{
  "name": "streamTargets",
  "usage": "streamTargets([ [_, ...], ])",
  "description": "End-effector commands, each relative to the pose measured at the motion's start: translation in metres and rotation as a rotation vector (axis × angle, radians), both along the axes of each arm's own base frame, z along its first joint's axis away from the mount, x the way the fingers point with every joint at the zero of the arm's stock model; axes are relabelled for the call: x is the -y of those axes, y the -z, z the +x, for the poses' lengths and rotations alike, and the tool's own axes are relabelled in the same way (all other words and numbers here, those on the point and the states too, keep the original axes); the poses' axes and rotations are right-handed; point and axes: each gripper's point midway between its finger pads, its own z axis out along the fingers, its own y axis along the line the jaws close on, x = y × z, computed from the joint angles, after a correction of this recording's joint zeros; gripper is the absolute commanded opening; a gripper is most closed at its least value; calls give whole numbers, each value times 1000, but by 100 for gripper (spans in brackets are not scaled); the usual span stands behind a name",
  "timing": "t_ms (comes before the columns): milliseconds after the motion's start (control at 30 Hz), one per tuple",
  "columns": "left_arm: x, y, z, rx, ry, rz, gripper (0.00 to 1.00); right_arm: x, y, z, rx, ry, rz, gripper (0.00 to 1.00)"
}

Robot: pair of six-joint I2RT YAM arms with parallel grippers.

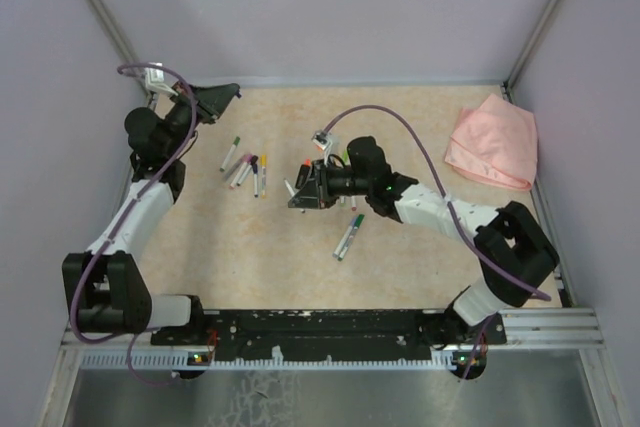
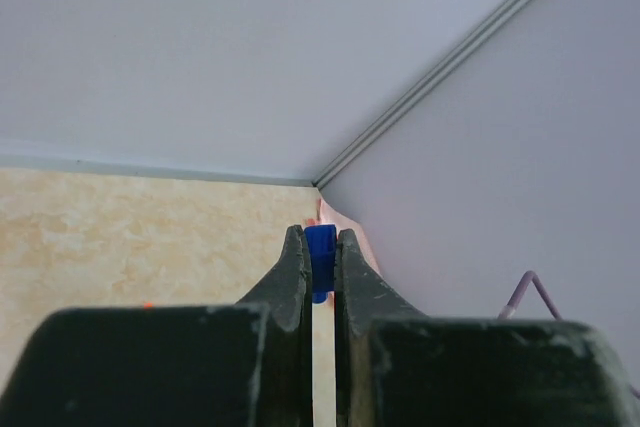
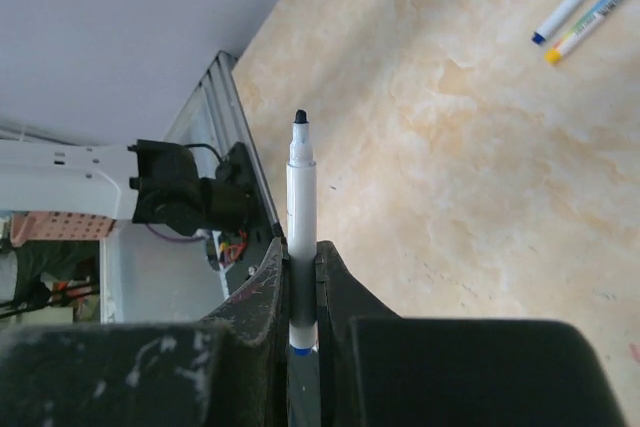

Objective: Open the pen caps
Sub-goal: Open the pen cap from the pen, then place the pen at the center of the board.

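My left gripper (image 1: 230,93) is raised at the back left corner and shut on a small blue pen cap (image 2: 320,253), which sits pinched between its fingertips (image 2: 320,243). My right gripper (image 1: 300,190) hangs over the middle of the table, shut on a white pen barrel (image 3: 301,197). The barrel's dark tip (image 3: 300,117) is bare and sticks out past the jaws. Several capped pens (image 1: 246,167) lie in a loose cluster left of centre. Two pens, one with a green cap (image 1: 349,235), lie side by side just in front of the right gripper.
A crumpled pink cloth (image 1: 492,143) lies at the back right corner and peeks out behind the left fingertips (image 2: 350,232). Grey walls close in the beige tabletop (image 1: 420,247) on three sides. Several pen ends (image 3: 575,2) show in the right wrist view's top right.
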Motion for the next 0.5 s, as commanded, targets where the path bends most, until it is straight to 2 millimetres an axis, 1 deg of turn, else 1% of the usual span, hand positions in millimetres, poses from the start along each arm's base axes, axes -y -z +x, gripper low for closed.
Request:
streamTargets([
  [0,0,-24,-2,112,-21,65,0,14,-13,-6,64,26,-44,0],
  [67,6,-16,-7,91,30,90,0,31,1,10,71,147,-139,0],
  [133,13,-3,-14,48,90,93,0,57,18,29,72,301,-249,0],
  [233,24,26,-30,-33,180,82,0,100,40,48,64,483,-364,0],
  [300,27,45,-41,-85,213,70,0,126,52,59,50,575,-423,0],
  [367,29,65,-52,-130,231,66,0,147,63,68,36,635,-474,0],
  [467,31,88,-66,-182,242,63,0,170,79,77,18,686,-549,0],
])
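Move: The right hand already holds the uncapped pen. The free spot beside the pink-ended pen lies about 14 cm ahead, 19 to its right and 20 below. The pink-ended pen is 15 ahead and 15 right, the green-ended pen 16 ahead and 11 right, the capped green pen 1 ahead and 13 right. For the left hand with the blue cap, the pink cap lies 4 cm ahead, 26 right and 36 below, the green cap 7 ahead and 22 right. Rightward, gathering speed, the right hand carries the uncapped pen some 13 cm towards the laid-out pens, also going forward and down about 6 each, its fingers swinging roughly 30 degrees clockwise and tipping further down. The left hand, still pinching the blue cap, rises slightly, then sinks about 7 cm, drawing back and a little right while turning clockwise, fingers dipping. Both grips stay shut. ##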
